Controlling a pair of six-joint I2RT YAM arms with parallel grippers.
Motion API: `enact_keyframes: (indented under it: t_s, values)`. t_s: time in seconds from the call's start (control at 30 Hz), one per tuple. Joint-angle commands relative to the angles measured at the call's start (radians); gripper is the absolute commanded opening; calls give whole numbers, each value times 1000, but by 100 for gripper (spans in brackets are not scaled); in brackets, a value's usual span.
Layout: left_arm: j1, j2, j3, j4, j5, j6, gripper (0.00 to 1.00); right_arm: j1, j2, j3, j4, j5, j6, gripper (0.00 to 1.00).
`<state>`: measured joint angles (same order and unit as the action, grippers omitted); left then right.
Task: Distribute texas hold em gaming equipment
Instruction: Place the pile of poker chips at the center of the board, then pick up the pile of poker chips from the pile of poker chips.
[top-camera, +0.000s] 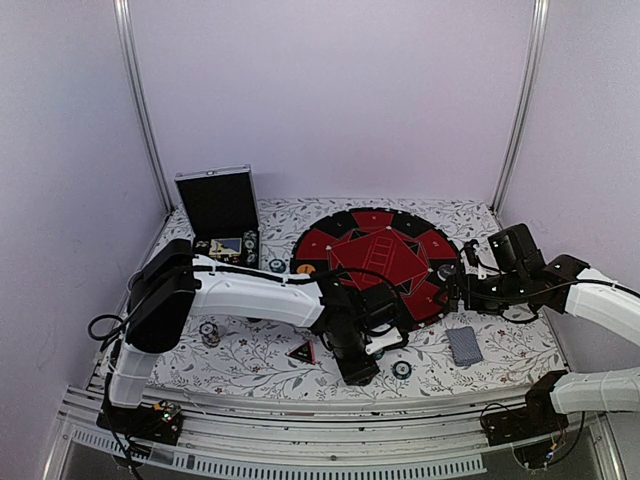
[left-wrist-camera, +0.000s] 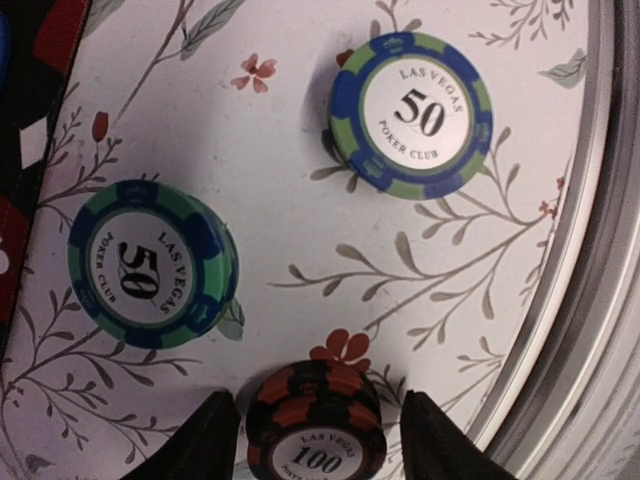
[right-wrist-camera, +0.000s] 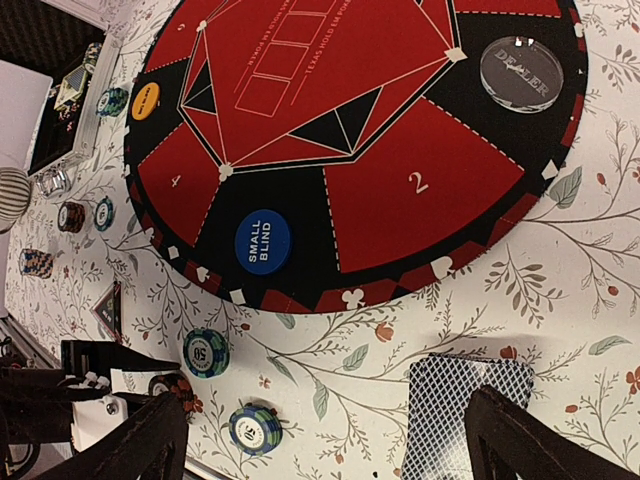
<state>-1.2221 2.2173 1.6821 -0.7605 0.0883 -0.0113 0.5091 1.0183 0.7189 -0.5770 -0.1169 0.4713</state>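
In the left wrist view my left gripper (left-wrist-camera: 322, 445) stands open around a red-and-black 100 chip stack (left-wrist-camera: 315, 425) resting on the flowered cloth, with a gap on each side. Two teal 50 chip stacks (left-wrist-camera: 150, 265) (left-wrist-camera: 412, 112) lie beyond it. From above, the left gripper (top-camera: 374, 349) is just in front of the mat, near a teal chip (top-camera: 401, 369). My right gripper (right-wrist-camera: 335, 452) hangs open above the cloth, with the deck of blue-backed cards (right-wrist-camera: 462, 400) by its right finger. A blue small-blind button (right-wrist-camera: 263, 240), an orange button (right-wrist-camera: 146, 101) and a clear dealer button (right-wrist-camera: 521, 68) sit on the mat.
The round red-and-black mat (top-camera: 380, 255) fills the table's middle. An open black case (top-camera: 220, 215) stands at the back left. A red-black triangle (top-camera: 302, 351) and more chips (top-camera: 210, 333) lie at the front left. The table's metal rim (left-wrist-camera: 590, 330) runs close beside the chips.
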Motion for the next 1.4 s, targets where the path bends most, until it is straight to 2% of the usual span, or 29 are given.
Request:
enact_keyframes:
  t_s: [0.0,0.27,0.4,0.47,0.53,0.63,0.67,0.77,0.93,1.07,1.37]
  values:
    - [-10,-16,12,-6,-3,1,59,-1,4,26,-9,-9,-2,99]
    - [5,-184,-3,-5,39,43,65,0,5,27,-12,-11,-2,99]
    - [104,-294,-41,2,126,15,66,-1,4,28,-12,-13,2,99]
    - [174,-354,-94,13,112,-13,72,-1,1,26,-14,-13,-1,99]
    - [260,-407,-151,16,41,-43,80,-1,-5,22,-14,-11,1,99]
    - [388,-484,-252,25,-32,-83,97,-1,-10,16,-14,-9,1,99]
    - [428,-507,-287,36,-55,-91,98,-1,-11,15,-13,-9,2,99]
    - [527,-556,-404,69,-101,-105,98,-1,-10,11,-11,-7,1,99]
    - [629,-561,-524,150,-79,-118,98,-1,-5,11,-9,-7,-2,99]
    - [651,-513,-566,200,-58,-119,98,-1,-7,11,-10,-6,-5,99]
    - [652,-404,-561,217,-38,-121,96,-1,-9,2,-8,-3,0,99]
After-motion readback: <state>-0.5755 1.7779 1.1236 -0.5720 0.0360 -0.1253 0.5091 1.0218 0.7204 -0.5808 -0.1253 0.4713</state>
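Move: The next red-black chip pile stands about 17 cm ahead of my left hand and 25 cm to its left, at nearly the same height. Just to the right of that pile is a low 50 chip, some 16 cm ahead and 17 cm left of my hand. The black triangle lies 5 cm ahead and 13 cm left. From my idle right hand the pile is roughly 45 cm left, 7 cm ahead and 12 cm below. With my left hand already loosened around the red-black stack I set down, I lift straight up off it, rising about 15 cm. I then swing left and forward, turning some 45 degrees counter-clockwise and spreading my fingers wide. I sink again to the next red-black pile, stopping low with the fingers still open on either side of it. ##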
